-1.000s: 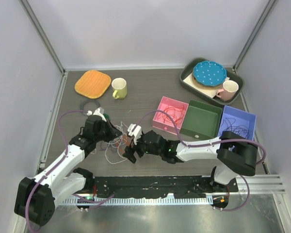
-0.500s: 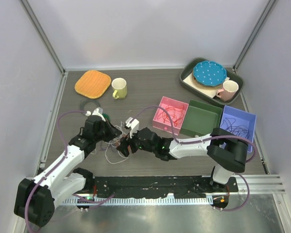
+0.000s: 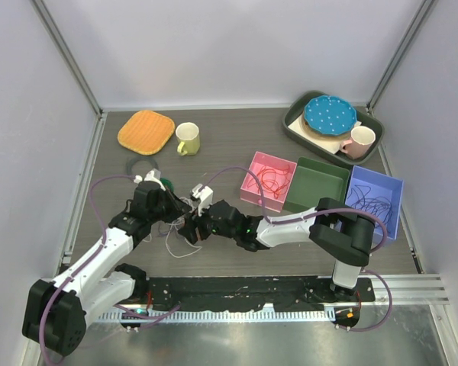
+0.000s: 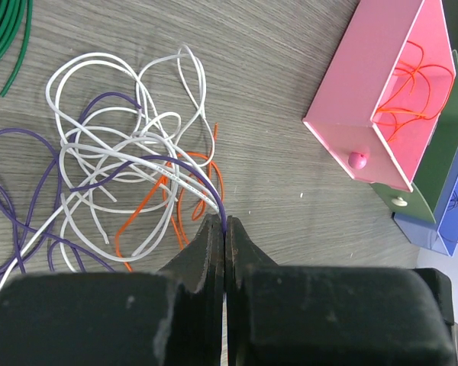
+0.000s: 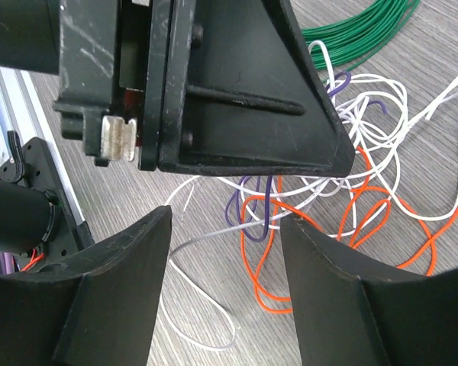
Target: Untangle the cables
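The cables (image 3: 180, 226) lie as a tangle of white, orange and purple loops on the table between the two arms. My left gripper (image 4: 224, 223) is shut on the purple cable (image 4: 206, 179), which runs up into its jaw tips just above the heap. White cables (image 4: 99, 152) and an orange cable (image 4: 175, 213) sprawl in front of it. My right gripper (image 5: 227, 221) is open, right below the left gripper's finger (image 5: 237, 99). A purple loop (image 5: 267, 206), an orange cable (image 5: 263, 282) and a white strand (image 5: 206, 328) lie between its jaws.
A green wound coil (image 5: 366, 23) sits just beyond the tangle. Pink (image 3: 269, 179), green (image 3: 317, 188) and blue (image 3: 375, 197) boxes stand to the right. Farther back are a yellow mug (image 3: 188, 139), an orange pad (image 3: 146, 131) and a tray (image 3: 296, 126) with dishes.
My right gripper has slid left until it meets the left gripper over the tangle, and its jaws have narrowed. The left arm has held still, shut on the purple cable.
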You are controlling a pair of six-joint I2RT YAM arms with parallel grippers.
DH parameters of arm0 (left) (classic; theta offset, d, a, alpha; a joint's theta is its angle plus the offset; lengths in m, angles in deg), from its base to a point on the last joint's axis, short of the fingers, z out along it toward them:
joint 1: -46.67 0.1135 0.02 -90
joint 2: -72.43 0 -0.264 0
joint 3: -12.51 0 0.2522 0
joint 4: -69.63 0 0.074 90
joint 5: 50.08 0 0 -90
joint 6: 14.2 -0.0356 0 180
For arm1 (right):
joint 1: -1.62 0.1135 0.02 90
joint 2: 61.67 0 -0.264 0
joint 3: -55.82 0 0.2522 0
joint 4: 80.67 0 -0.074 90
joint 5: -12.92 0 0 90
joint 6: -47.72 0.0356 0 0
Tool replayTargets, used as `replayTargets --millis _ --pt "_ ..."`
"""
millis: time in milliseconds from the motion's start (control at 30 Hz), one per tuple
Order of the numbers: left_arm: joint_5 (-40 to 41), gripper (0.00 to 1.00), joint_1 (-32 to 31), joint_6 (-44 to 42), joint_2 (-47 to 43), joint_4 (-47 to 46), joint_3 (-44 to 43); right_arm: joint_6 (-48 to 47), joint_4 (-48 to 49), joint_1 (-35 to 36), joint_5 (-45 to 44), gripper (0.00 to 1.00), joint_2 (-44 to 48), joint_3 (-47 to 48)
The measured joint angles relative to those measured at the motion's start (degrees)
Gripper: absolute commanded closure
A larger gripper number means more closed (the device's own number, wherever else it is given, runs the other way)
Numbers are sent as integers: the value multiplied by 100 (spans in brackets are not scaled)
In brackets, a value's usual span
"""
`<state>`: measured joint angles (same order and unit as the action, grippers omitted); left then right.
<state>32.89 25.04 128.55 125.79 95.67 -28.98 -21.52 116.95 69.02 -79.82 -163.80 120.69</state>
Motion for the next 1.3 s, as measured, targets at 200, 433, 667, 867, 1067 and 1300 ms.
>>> replayTargets --millis 200,433,667,867,1067,1300 --pt "9 100 0 74 -4 0 22 155 201 0 -44 65 -2 0" --pt "177 100 -2 76 -17 66 37 352 212 0 -57 92 -2 -2" --pt "334 63 0 -63 -105 262 37 407 208 -7 46 99 -2 -17" --pt "378 9 -2 -249 -221 409 35 402 70 -4 -138 99 92 -92" --pt "728 0 -2 -269 -774 883 13 413 -1064 -11 -1252 99 964 -280" --pt "841 0 0 -404 -1305 1158 -2 619 -1958 -247 -1969 99 2162 -522"
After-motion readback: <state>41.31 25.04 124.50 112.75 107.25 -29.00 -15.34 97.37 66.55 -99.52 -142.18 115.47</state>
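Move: The purple cable hangs from the left hand's shut fingers and runs between the right hand's open pads, only about 1 cm ahead and 1 cm to the left of the right hand point. From the left hand, that stretch is roughly 4 cm back, 1 cm right and 2 cm down. The cable tangle lies about 7 cm ahead of the right hand, 2 cm left and 7 cm below; the green coil is about 12 cm ahead and 13 cm left. The right fingers shut on the purple cable just under the left gripper, holding nearly still; the left hand then opens wide and lets go, backing off about 4 cm left and slightly back. With the cable pinched, the right hand pulls away to the right about 10 cm, rising some 6 cm and reaching slightly forward, turning clockwise about 25 degrees. ##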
